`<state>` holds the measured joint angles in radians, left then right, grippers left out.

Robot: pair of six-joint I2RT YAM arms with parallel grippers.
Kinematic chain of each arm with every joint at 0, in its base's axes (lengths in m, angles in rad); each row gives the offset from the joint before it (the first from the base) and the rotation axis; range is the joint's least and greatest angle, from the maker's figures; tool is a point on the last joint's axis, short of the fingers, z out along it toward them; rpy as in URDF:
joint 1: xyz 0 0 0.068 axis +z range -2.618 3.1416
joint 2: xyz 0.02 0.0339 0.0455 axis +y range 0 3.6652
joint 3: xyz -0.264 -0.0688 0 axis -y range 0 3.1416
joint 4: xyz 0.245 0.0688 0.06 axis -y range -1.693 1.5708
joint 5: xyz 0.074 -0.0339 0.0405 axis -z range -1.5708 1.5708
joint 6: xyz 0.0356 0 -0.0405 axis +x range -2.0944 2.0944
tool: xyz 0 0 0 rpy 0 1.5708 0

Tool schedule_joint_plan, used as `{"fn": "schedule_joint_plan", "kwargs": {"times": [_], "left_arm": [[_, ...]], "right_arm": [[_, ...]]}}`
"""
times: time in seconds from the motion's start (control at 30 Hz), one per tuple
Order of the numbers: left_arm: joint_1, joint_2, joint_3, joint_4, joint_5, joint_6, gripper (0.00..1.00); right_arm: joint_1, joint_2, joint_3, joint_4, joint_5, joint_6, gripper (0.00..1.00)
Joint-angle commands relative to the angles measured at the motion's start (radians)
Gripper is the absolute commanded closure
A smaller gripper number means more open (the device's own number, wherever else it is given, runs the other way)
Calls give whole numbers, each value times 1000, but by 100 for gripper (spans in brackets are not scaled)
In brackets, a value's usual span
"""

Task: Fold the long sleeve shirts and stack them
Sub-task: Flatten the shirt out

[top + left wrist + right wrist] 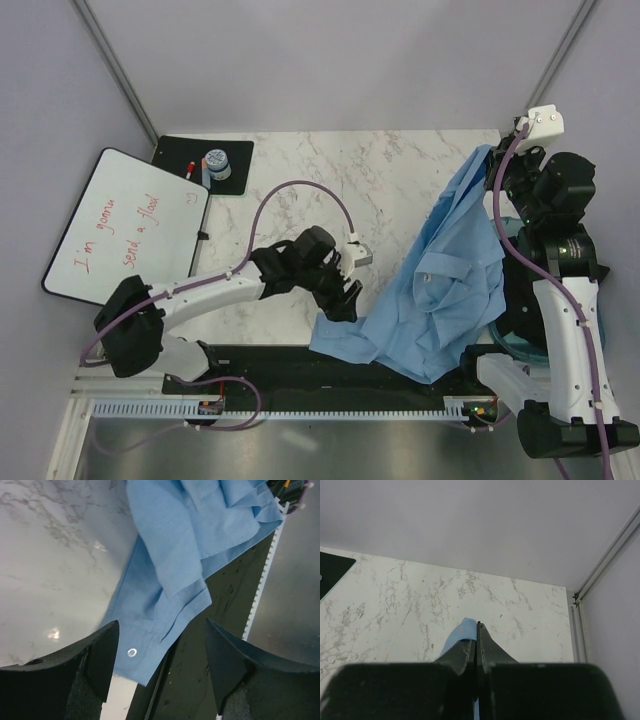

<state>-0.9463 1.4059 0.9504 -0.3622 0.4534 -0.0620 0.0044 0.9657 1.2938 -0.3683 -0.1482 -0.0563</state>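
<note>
One long sleeve shirt (pixel 448 270), light blue, hangs crumpled from the right side of the marble table down to its near edge. My right gripper (pixel 497 165) holds its upper end raised. In the right wrist view the right gripper (pixel 478 627) is shut, with a tip of blue shirt cloth (pixel 461 633) pinched between the fingers. My left gripper (pixel 345 298) hovers open just left of the shirt's lower corner. In the left wrist view the left gripper (pixel 161 630) stands wide over a cuff with a metal snap (pixel 132 652); the shirt (pixel 185 535) touches neither finger.
A whiteboard (pixel 125 235) with red writing lies at the far left. Behind it is a black mat (pixel 200 160) with a small jar (pixel 217 165) and a red marker. A black strip (pixel 290 368) and a white cable rail (pixel 300 408) run along the near edge.
</note>
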Motion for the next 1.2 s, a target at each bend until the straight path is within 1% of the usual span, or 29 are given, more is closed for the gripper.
{"fn": "schedule_joint_plan", "kwargs": {"times": [0.0, 0.13, 0.17, 0.37, 0.43, 0.47, 0.53, 0.57, 0.6, 0.67, 0.7, 0.73, 0.77, 0.8, 0.83, 0.87, 0.9, 0.93, 0.97, 1.0, 1.03, 1.07, 1.1, 1.13, 1.17], "left_arm": [[-45, 57, -21, 175, 79, -157, 24], [-45, 157, -3, 213, 123, -211, 23], [-45, 195, 2, 223, 137, -222, 24], [-46, 309, 34, 304, 174, -275, 27], [-46, 337, 33, 331, 224, -300, 30], [-46, 343, 28, 377, 246, -314, 32], [-45, 347, 5, 428, 300, -357, 39], [-45, 350, 2, 457, 318, -367, 45], [-45, 355, 2, 460, 327, -369, 58], [-36, 360, 7, 463, 347, -375, 71], [-26, 358, 20, 442, 355, -371, 92], [1, 348, 39, 395, 358, -354, 98], [20, 335, 83, 241, 334, -285, 98], [43, 321, 114, 150, 314, -235, 98], [108, 289, 149, 53, 282, -123, 98], [154, 268, 219, -48, 209, -77, 98], [206, 240, 255, -183, 173, -34, 98], [316, 213, 293, -254, 142, 53, 98], [367, 162, 403, -321, 69, 106, 98], [415, 141, 466, -445, 35, 151, 98], [487, 121, 531, -499, -40, 241, 98], [509, 76, 647, -539, -82, 282, 98], [524, 52, 695, -578, -125, 319, 98], [529, 19, 733, -618, -206, 382, 98], [529, -34, 790, -632, -238, 401, 98]], "right_arm": [[0, 8, 27, 57, 4, 12, 100], [0, 19, 41, 58, -8, 19, 100], [0, 19, 44, 57, -7, 22, 100], [0, 10, 44, 54, -13, 15, 100], [0, 11, 41, 52, -11, 7, 100], [0, 13, 41, 51, -10, 4, 100], [0, 18, 39, 51, -10, 0, 100], [-1, 18, 38, 51, -10, 0, 100], [0, 19, 38, 51, -13, 0, 100], [0, 19, 36, 51, -16, 3, 100], [0, 18, 35, 51, -22, 4, 100], [-1, 18, 35, 49, -25, 3, 100], [0, 16, 38, 46, -30, 1, 100], [0, 15, 42, 43, -40, -2, 100], [0, 13, 44, 40, -48, -10, 100], [0, 11, 47, 39, -56, -13, 100], [0, 13, 56, 37, -65, -16, 100], [0, 16, 62, 35, -100, -17, 100], [0, 18, 68, 32, -119, -16, 100], [0, 28, 87, 31, -138, -13, 100], [0, 33, 96, 29, -171, 2, 100], [0, 41, 108, 25, -189, 10, 100], [-1, 50, 137, 25, -206, 16, 100], [0, 54, 153, 26, -229, 27, 100], [0, 57, 171, 25, -237, 45, 100]]}}
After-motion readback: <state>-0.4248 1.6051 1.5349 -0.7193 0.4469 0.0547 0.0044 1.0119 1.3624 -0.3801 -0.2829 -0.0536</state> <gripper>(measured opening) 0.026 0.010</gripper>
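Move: The loose shirt layer the open left gripper goes for lies about 6 cm to its right, 3 cm back and some 6 cm below. The cuff lies roughly 5 cm back, 2 cm to the left and 9 cm below, at the table's near edge; the bunched shirt body is level with the gripper, about 18 cm to the right and 5 cm down. From the raised right hand, that layer is some 22 cm back, 16 cm left and 35 cm below. The left fingers shut on the edge of the loose shirt layer after sinking about 7 cm and edging right and slightly back, then sweep it quickly forward, some 24 cm from the low point, up and left, the wrist swinging counter-clockwise by about 25 degrees. The right hand keeps its raised pinch almost in place, giving a couple of centimetres leftward and up at the end. ##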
